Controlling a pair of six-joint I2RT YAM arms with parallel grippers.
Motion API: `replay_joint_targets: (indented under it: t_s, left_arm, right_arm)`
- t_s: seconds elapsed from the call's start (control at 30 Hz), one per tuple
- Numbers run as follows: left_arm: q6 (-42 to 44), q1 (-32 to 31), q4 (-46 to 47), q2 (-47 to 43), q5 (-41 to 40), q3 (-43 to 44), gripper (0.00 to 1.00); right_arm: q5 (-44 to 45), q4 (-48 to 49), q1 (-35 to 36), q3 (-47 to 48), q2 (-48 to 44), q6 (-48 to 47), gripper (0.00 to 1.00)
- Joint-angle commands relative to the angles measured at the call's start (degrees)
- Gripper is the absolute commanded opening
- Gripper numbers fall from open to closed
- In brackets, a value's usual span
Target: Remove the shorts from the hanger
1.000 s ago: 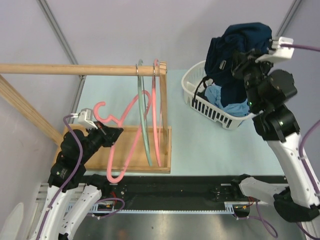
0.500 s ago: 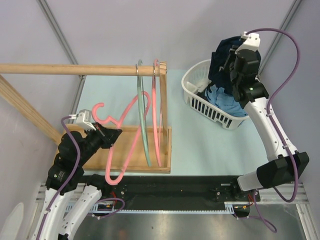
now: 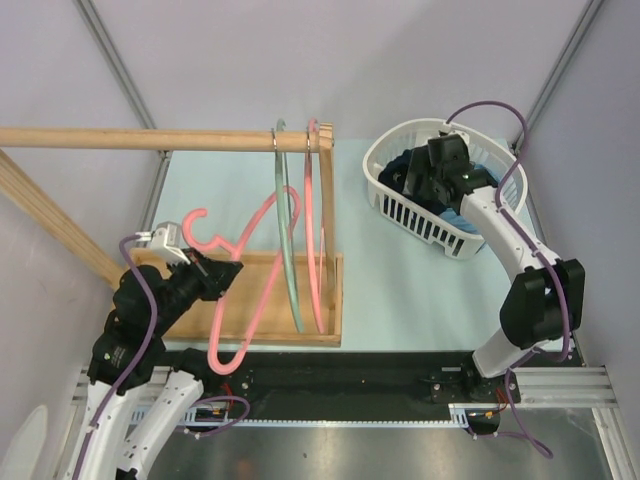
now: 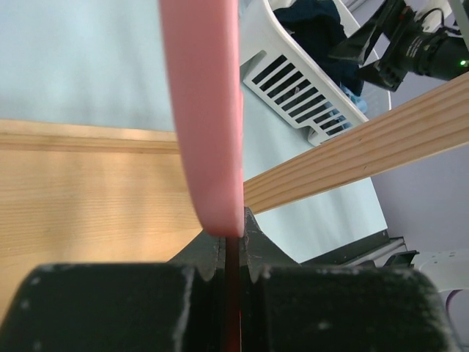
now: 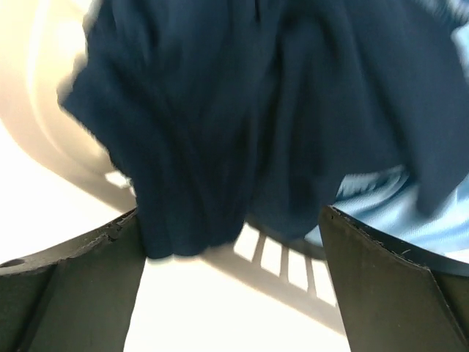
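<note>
My left gripper is shut on a bare pink hanger, held tilted over the wooden stand's base. In the left wrist view the hanger's pink arm runs up from between the pressed jaws. Dark navy shorts lie bunched in the white basket on top of light blue shorts. My right gripper hangs low over the basket, open. In the right wrist view the navy fabric sits loose beyond the spread fingers, with light blue cloth at the right.
A wooden rail crosses the back left, carrying a grey-green hanger and a pink hanger. The stand's wooden base lies under them and a slanted brace rises at the left. The basket stands at the back right.
The right arm came down from high above the basket, lowered the navy shorts into it and opened its jaws. The left arm and its hanger barely moved.
</note>
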Motion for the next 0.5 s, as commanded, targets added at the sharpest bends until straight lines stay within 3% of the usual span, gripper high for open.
replay_joint_targets:
  t_s: [0.0,0.27,0.47]
  left_arm:
    - [-0.02,0.42,0.06,-1.33,0.66,3.69,0.0]
    - [4.62,0.42,-3.8,-0.2,0.3,9.14,0.0]
    - [11.65,0.42,-9.33,2.09,-1.54,18.01,0.0]
  right_arm:
    - [3.08,-2.51,3.16,0.58,-5.65,0.82,1.0]
    - [3.43,-4.18,5.28,-1.88,-14.52,1.96,1.0]
    - [3.26,-3.92,5.98,-4.95,-21.03,1.79,1.0]
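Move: The open right hand is at the laundry basket with the navy shorts just off its fingertips, their middle about 4 cm ahead, 1 cm left and 6 cm below; the light blue shorts lie roughly 9 cm to its right, 3 cm ahead and 9 cm below. From the left hand, which holds the bare pink hanger, the rack rail runs about 8 cm ahead and 22 cm above, level sideways; the green hanger hangs some 8 cm ahead and 8 cm right, about 10 cm above. The right hand backs out of the basket with its fingers kept wide open and empty, drawing back towards its base about 7 cm with a small shift left at the start, then rising some 9 cm clear of the navy shorts while its fingertips tip up about 10 degrees. Meanwhile the left hand keeps its pinch on the bare pink hanger and lifts it with growing speed, about 5 cm up and a little back towards its base, under the rail's height and clear of the green hanger, fingertips tilting slightly upward. ##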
